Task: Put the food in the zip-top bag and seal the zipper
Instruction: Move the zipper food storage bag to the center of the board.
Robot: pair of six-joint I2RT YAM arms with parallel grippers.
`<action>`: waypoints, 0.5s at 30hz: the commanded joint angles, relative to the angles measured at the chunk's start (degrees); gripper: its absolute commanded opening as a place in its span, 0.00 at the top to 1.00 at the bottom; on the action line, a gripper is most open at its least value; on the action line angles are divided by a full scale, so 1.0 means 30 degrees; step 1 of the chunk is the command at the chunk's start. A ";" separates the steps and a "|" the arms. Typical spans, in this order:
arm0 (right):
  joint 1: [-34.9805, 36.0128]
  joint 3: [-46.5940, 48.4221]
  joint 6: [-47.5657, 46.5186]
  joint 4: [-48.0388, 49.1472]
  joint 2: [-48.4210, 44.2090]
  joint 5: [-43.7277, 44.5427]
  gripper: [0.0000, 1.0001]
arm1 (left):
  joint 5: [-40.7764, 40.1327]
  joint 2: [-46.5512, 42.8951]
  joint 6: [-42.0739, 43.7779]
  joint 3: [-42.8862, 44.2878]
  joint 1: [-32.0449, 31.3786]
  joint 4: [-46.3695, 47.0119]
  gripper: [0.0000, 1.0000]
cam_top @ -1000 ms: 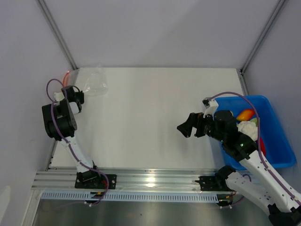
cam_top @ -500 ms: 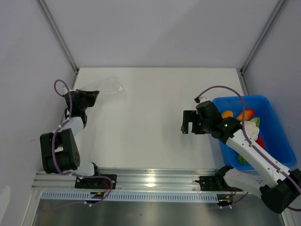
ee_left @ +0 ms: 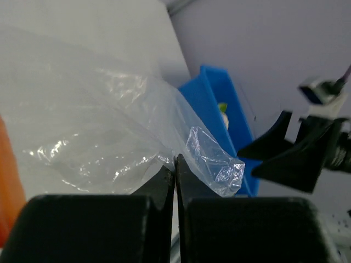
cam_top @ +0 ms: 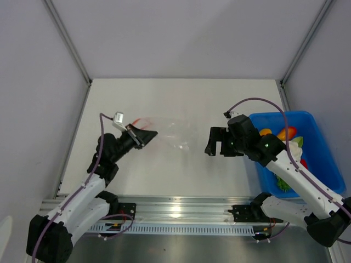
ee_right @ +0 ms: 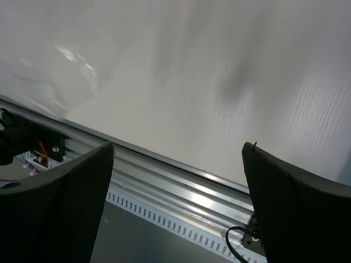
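Note:
The clear zip-top bag [cam_top: 173, 133] hangs over the middle of the table, pinched at one edge by my shut left gripper [cam_top: 149, 133]. In the left wrist view its fingers [ee_left: 167, 178] are pressed together on the crinkly bag [ee_left: 98, 126]. The orange-red zipper [cam_top: 143, 120] shows near that grip, and its strip [ee_left: 8, 170] runs down the left edge of the wrist view. My right gripper [cam_top: 215, 143] stands open and empty just right of the bag; in its wrist view its pads [ee_right: 60, 203] are far apart. The food [cam_top: 286, 134] lies in the blue bin [cam_top: 323, 139].
The blue bin stands at the table's right edge, behind my right arm. A metal rail [cam_top: 175, 208] runs along the near edge and shows below the right gripper [ee_right: 178, 159] as a rail [ee_right: 181, 192]. Grey walls close in the back and sides.
My left arm has swung from the far-left back corner to the middle of the table, carrying the bag with it. My right gripper has dipped slightly, staying open.

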 commanded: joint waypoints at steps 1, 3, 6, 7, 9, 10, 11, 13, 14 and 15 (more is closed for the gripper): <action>0.0669 0.0831 0.0979 0.0253 -0.0330 -0.0115 0.01 | -0.0556 -0.0506 -0.0585 -0.2641 -0.2558 0.0585 0.99; 0.0993 0.0656 0.1243 0.0136 -0.0388 0.0178 0.01 | -0.1463 -0.0829 -0.0940 -0.3871 -0.3531 0.1119 0.99; 0.1696 0.0364 0.1741 -0.0186 -0.0418 0.1349 0.01 | -0.2143 0.0188 -0.1468 -0.4610 -0.5086 0.3079 0.99; 0.1871 0.0304 0.1916 -0.0245 -0.0447 0.1641 0.01 | -0.1880 0.0659 -0.1498 -0.4554 -0.5524 0.3723 0.98; 0.2166 0.0216 0.2006 -0.0537 -0.0477 0.1849 0.01 | -0.1237 0.1916 -0.1585 -0.4437 -0.5849 0.4661 0.57; 0.2224 0.0216 0.2064 -0.0625 -0.0535 0.2024 0.01 | -0.0653 0.2155 -0.1586 -0.4524 -0.6285 0.5363 0.36; 0.2312 0.0216 0.2122 -0.0713 -0.0565 0.2083 0.01 | -0.0357 0.2245 -0.1499 -0.4438 -0.6493 0.6124 0.13; 0.2342 0.0216 0.2152 -0.0919 -0.0740 0.2259 0.01 | 0.0083 0.1607 -0.0771 -0.4058 -0.6961 0.5753 0.10; 0.2371 0.0129 0.2210 -0.0977 -0.0915 0.2492 0.01 | 0.0085 0.1079 -0.0417 -0.3650 -0.7051 0.4243 0.10; 0.2342 0.0099 0.2211 -0.1094 -0.1061 0.2523 0.01 | -0.0089 0.0465 0.0398 -0.3443 -0.7109 0.3009 0.10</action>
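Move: The left hand, shut on the near edge of the storage bag, is to lay it just short of the board's centre: a spot some 9 cm to its right, about 3 cm back and 21 cm below. The bag's middle hangs roughly 5 cm to this hand's right and 2 cm ahead, its orange zipper about 4 cm ahead and 4 cm left, both slightly lower. From the right hand the spot is about 13 cm left, 3 cm ahead and 18 cm below. Sweeping the held bag down, back and to the right, the left hand sinks about 11 cm towards the near-middle of the board while drawing back some 9 cm and turning clockwise by nearly 20 degrees with the fingertips tipping a little down. Once low it all but stops sinking and opens from shut to nearly wide, letting go of the bag's near edge while still easing right and back and starting to rise, as the open, empty right hand drifts some 2 cm back. ##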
